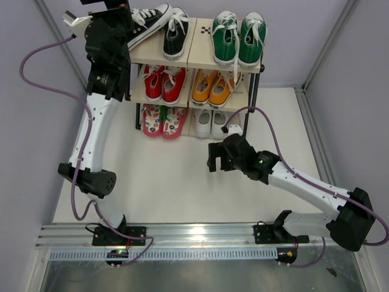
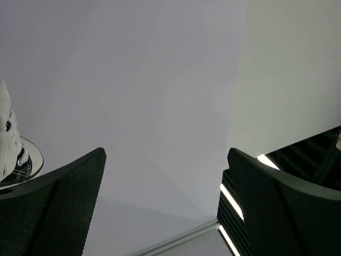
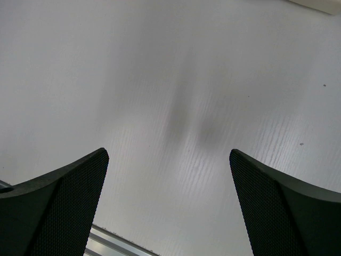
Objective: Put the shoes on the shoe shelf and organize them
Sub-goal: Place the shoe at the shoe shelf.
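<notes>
The shoe shelf (image 1: pixel 196 59) stands at the back of the table. On its top board are the two black sneakers (image 1: pixel 174 34), the left one lying askew beside my left arm, and the green sneakers (image 1: pixel 238 40). The pink flip-flops (image 1: pixel 164 120) and the white shoes (image 1: pixel 211 123) sit on the bottom tier. My left gripper (image 1: pixel 104 3) is raised at the shelf's top left corner; it is open and empty (image 2: pixel 165 154), facing the wall, with a black sneaker's edge (image 2: pixel 18 162) at its left. My right gripper (image 1: pixel 213 157) hangs open and empty (image 3: pixel 168 154) over the table in front of the shelf.
Red lace-up shoes (image 1: pixel 164 83) and orange lace-up shoes (image 1: pixel 216 87) fill the middle tier. Grey walls enclose the table on three sides. A metal rail (image 1: pixel 200 234) with the arm bases runs along the near edge. A purple cable (image 1: pixel 36 79) loops left of the left arm.
</notes>
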Robot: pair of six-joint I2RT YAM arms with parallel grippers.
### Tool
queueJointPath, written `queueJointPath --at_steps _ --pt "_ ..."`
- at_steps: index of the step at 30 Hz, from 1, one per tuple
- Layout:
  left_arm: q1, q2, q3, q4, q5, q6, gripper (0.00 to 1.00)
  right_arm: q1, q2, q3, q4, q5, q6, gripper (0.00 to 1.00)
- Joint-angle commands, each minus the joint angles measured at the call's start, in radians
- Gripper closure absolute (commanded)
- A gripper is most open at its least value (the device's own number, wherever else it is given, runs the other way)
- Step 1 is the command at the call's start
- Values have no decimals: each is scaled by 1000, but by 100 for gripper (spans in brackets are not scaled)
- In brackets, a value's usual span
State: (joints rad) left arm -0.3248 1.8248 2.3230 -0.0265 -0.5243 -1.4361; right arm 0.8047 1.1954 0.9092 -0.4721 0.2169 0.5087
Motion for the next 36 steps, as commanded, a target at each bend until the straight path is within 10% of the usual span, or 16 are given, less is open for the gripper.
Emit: queueJointPath --at_steps 1,5,10,14,22,36 --pt "3 -84 -25 30 53 170 1 -1 7 7 38 -14 13 0" --pt "68 -142 -57 19 329 603 1 -1 -10 -15 38 -14 14 0" --pt "364 -139 -59 -168 878 603 1 -1 -25 -33 46 -21 4 0" --pt "434 -174 -126 -402 888 877 1 1 -22 -35 59 -33 -4 0" --pt "435 -259 -359 -377 987 1291 1 -1 -2 -21 56 -34 -10 0" --pt "435 -219 -444 -164 1124 1303 1 -1 -2 -27 38 4 17 1"
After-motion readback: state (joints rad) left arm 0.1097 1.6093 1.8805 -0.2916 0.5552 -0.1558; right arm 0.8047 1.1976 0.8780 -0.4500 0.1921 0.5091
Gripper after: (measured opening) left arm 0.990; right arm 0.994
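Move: Below and ahead of the empty left hand, the last black shoe lies askew on the top shelf, its middle about 13 cm ahead, 6 cm right and 15 cm down. The other black shoe is about 10 cm ahead of the hand, 18 cm right, at that same height; the shelf's front left corner is some 4 cm ahead, 2 cm left and 19 cm down. From the idle right hand, the askew shoe lies roughly 37 cm ahead, 24 cm left and 35 cm higher. Backing off and up about 4 cm at first, the open left hand then swings left around the shelf's corner and drops some 20 cm, easing a few centimetres back to the right. The wrist rolls about 85 degrees, its left side rising, until the fingers point level, forward and right, just short of the askew shoe's heel; they stay wide open and touch nothing. ##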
